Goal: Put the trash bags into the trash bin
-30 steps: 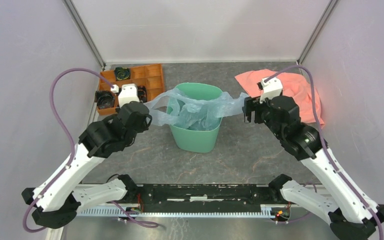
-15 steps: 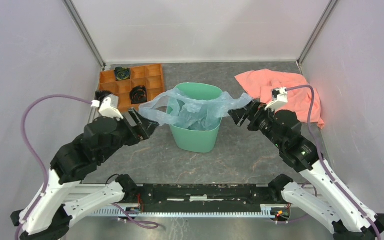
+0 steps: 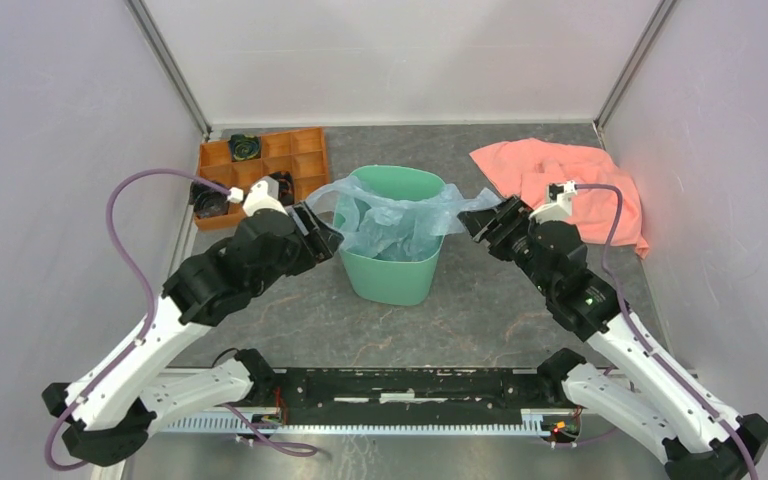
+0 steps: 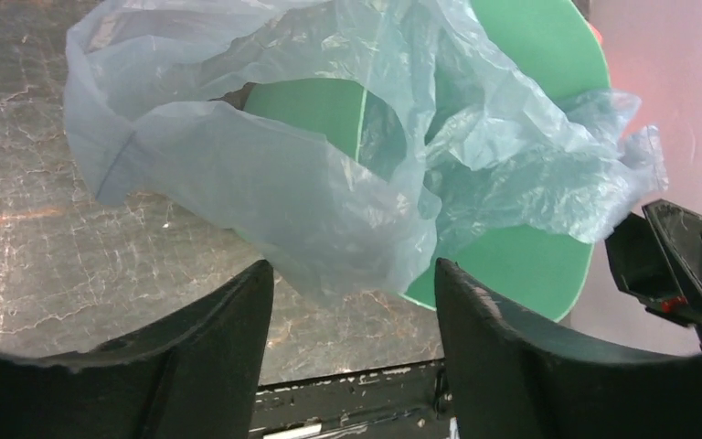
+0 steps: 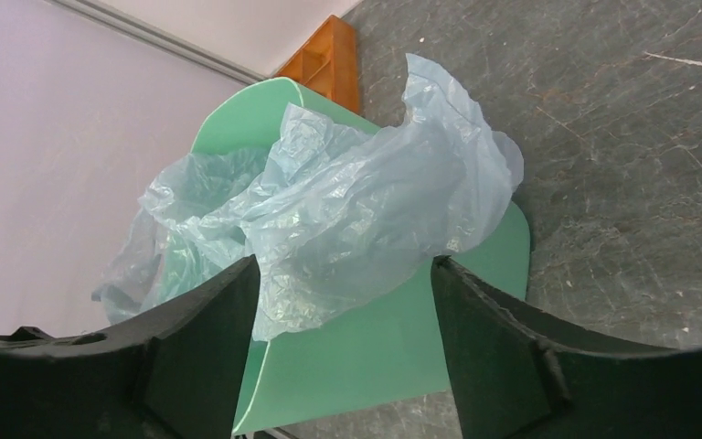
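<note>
The mint-green trash bin (image 3: pixel 390 275) stands mid-table. The pale blue-grey trash bag (image 3: pixel 395 222) lies crumpled in its mouth, with a loose lobe spilling over the rim on each side. My left gripper (image 3: pixel 326 236) is open just left of the bin. In the left wrist view the bag's left lobe (image 4: pixel 265 174) hangs right ahead of the spread fingertips of that gripper (image 4: pixel 352 274), unpinched, the bin (image 4: pixel 521 265) behind it. My right gripper (image 3: pixel 480 222) is open at the bin's right side. The bag's right lobe (image 5: pixel 366 219) droops over the bin's wall (image 5: pixel 366 366) ahead of this gripper (image 5: pixel 343 270).
An orange compartment tray (image 3: pixel 305 160) with black parts sits at the back left, close behind my left wrist. A salmon-pink cloth (image 3: pixel 580 180) lies at the back right, behind my right arm. Enclosure walls close off both sides and the back.
My left gripper let go of the bag's left end, drew back, then came forward to the bin again. The bag stayed draped over the rim. The right gripper dropped slightly and stays open.
</note>
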Action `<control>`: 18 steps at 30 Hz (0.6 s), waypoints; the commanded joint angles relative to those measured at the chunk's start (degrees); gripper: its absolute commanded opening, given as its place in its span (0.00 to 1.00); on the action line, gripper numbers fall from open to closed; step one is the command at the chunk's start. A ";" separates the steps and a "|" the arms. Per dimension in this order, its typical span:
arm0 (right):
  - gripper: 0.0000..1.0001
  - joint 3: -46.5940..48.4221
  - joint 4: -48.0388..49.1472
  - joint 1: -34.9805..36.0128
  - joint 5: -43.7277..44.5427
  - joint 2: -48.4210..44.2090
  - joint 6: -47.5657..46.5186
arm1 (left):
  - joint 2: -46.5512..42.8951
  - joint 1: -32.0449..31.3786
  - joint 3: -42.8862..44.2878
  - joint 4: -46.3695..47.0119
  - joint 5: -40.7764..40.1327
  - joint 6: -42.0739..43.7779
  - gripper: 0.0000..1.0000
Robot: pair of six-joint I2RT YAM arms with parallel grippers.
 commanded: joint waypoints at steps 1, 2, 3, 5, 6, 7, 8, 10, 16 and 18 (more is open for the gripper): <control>0.70 -0.11 4.14 0.06 0.01 0.83 2.89 | 1.01 0.25 1.38 2.41 -5.08 0.14 0.67; 0.67 -0.43 4.56 0.00 -0.18 0.92 3.12 | 1.02 0.25 1.15 2.44 -5.59 0.44 0.62; 0.60 -0.91 4.99 0.06 -0.55 0.85 3.11 | 1.14 0.25 0.95 2.54 -5.97 0.78 0.56; 0.46 -1.63 5.44 0.08 -0.62 0.62 3.06 | 1.19 0.25 0.90 2.43 -6.52 1.61 0.40; 0.40 -1.97 5.52 0.05 -0.40 0.41 3.06 | 1.14 0.25 1.02 2.32 -6.56 2.26 0.36; 0.31 -2.19 5.65 0.03 -0.20 0.29 2.71 | 1.11 0.25 1.22 2.01 -6.56 3.00 0.33; 0.23 -2.35 5.56 0.06 -0.03 0.14 2.19 | 1.19 0.25 1.66 1.33 -6.57 3.44 0.28; 0.06 -1.75 5.29 0.02 -0.57 -0.06 -1.02 | 1.21 0.25 3.05 0.39 -5.05 3.71 0.20; 0.00 2.73 -3.39 0.07 -5.66 -0.42 -13.80 | -0.50 0.25 6.15 -3.36 -0.39 5.49 0.02; 0.00 3.53 -6.99 0.02 -7.75 -1.02 -17.39 | -2.64 0.25 4.83 -5.49 -1.60 5.40 0.02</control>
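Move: Just beyond the left fingertips, about 2 cm ahead and 2 cm below, hangs the left edge of the trash bag; the bin's mouth lies some 6 cm ahead, 11 cm right and 5 cm lower, and the wooden tray roughly 17 cm ahead, 16 cm left, 27 cm down. From the right hand, the bag's right edge is about 2 cm ahead, 1 cm left and 1 cm below; the bin's mouth is 3 cm ahead, 14 cm left and 4 cm lower. Closing from wide open to shut, both grippers pinch the trash bag's edges on either side of the bin's mouth. The left hand first eases about 1 cm forward into the plastic, then lifts some 2 cm while drawing slightly back; the right nearly stays in place, sinking about 1.5 cm and finally drawing back a little, with a slight roll. ##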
